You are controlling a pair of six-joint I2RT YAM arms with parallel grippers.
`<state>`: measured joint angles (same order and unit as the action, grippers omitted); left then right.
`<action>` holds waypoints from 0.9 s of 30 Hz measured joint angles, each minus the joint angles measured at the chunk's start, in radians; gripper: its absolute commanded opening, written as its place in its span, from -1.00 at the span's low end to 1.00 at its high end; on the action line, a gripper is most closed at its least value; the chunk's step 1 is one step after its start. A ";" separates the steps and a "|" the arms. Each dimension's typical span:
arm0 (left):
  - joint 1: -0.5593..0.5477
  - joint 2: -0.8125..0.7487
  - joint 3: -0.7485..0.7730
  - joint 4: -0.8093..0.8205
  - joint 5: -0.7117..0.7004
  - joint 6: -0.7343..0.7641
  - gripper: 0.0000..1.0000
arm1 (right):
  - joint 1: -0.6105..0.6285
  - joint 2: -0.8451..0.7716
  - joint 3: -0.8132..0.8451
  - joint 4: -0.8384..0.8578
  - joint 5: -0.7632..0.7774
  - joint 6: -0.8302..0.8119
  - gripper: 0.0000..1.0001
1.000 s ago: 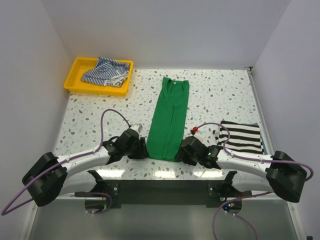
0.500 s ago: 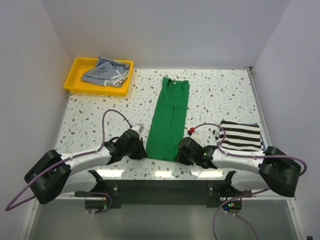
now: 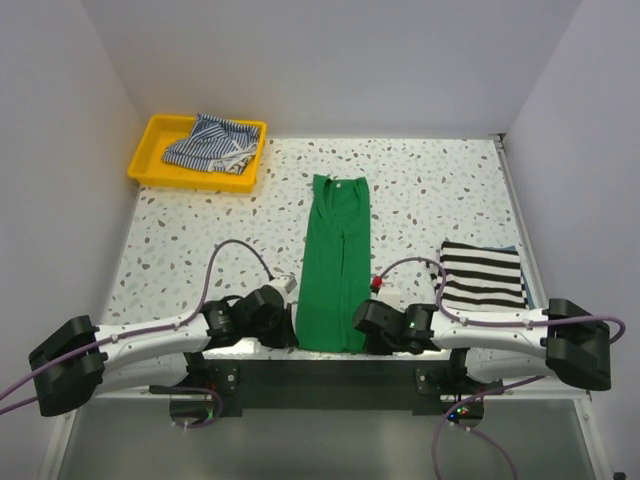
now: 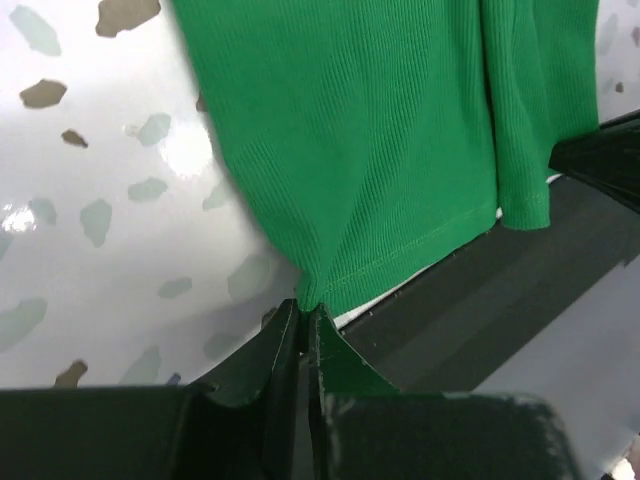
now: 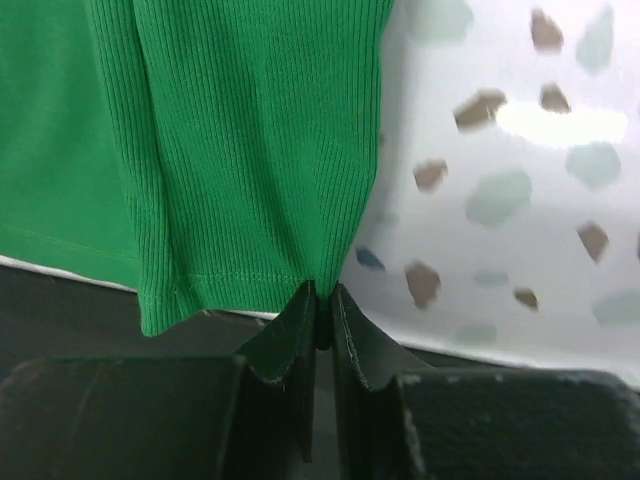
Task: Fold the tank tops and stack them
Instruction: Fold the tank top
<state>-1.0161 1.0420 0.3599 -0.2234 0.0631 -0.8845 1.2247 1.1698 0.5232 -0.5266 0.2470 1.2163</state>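
Observation:
The green tank top (image 3: pixel 333 262) lies as a long narrow strip down the table's middle, its hem close to the near edge. My left gripper (image 3: pixel 288 335) is shut on the hem's left corner (image 4: pixel 312 297). My right gripper (image 3: pixel 362 338) is shut on the hem's right corner (image 5: pixel 325 285). The black-and-white striped tank top (image 3: pixel 482 272) lies folded at the right of the table. The blue-and-white striped tank top (image 3: pixel 211 142) is crumpled in the yellow tray (image 3: pixel 150 170).
The yellow tray stands at the far left corner. Purple cables (image 3: pixel 228 258) loop above both arms. White walls close in the table on three sides. A dark metal rail (image 4: pixel 520 300) runs along the near edge, below the hem.
Both grippers closed on the green top's hem corners and drew back toward the near edge, dragging the whole top nearer. Its far end slid away from the back.

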 measured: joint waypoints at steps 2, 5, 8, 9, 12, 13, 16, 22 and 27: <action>-0.015 -0.055 0.000 -0.040 -0.007 -0.030 -1.00 | 0.038 -0.023 0.005 -0.066 0.003 0.017 -0.75; -0.018 -0.131 0.013 -0.102 -0.043 -0.060 -1.00 | 0.056 -0.050 0.035 -0.160 0.021 0.034 -0.69; -0.018 -0.110 0.081 -0.156 -0.080 -0.066 -1.00 | 0.056 -0.051 0.093 -0.217 0.051 0.034 -0.68; -0.017 -0.092 0.106 -0.160 -0.090 -0.065 -1.00 | 0.055 -0.048 0.116 -0.230 0.062 0.031 -0.68; 0.001 -0.037 0.159 -0.153 -0.101 -0.057 -1.00 | 0.027 -0.023 0.176 -0.248 0.084 0.010 -0.68; 0.010 -0.022 0.170 -0.150 -0.101 -0.054 -1.00 | 0.014 -0.014 0.188 -0.247 0.087 0.000 -0.69; 0.043 0.007 0.187 -0.145 -0.101 -0.039 -1.00 | -0.042 0.019 0.217 -0.241 0.095 -0.036 -0.70; 0.155 0.056 0.246 -0.132 -0.092 0.008 -1.00 | -0.179 0.056 0.257 -0.216 0.107 -0.132 -0.70; 0.215 0.132 0.326 -0.095 -0.092 0.057 -1.00 | -0.269 0.124 0.330 -0.179 0.113 -0.218 -0.70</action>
<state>-0.8013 1.1736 0.6857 -0.3183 -0.0292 -0.8272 0.9562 1.2938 0.8528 -0.7052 0.3595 0.9985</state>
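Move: The green tank top lies lengthwise ahead, its near hem corners already pinched in the hands near table height. Its middle is about 21 cm ahead and 9 cm right of the left hand, and 21 cm ahead and 7 cm left of the right hand. The striped stack lies some 17 cm ahead and 28 cm right of the right hand; the yellow bin is roughly 50 cm ahead and 32 cm left of the left hand. The hem of the green tank top is raised by both hands and carried forward over its own body, towards the shoulder end, about 10 cm out and 6–7 cm up. The left hand rises first; the right draws back slightly before following. Both keep their pinch on the corners, the left wrist turning roughly 15 degrees counter-clockwise, the right a little clockwise. ##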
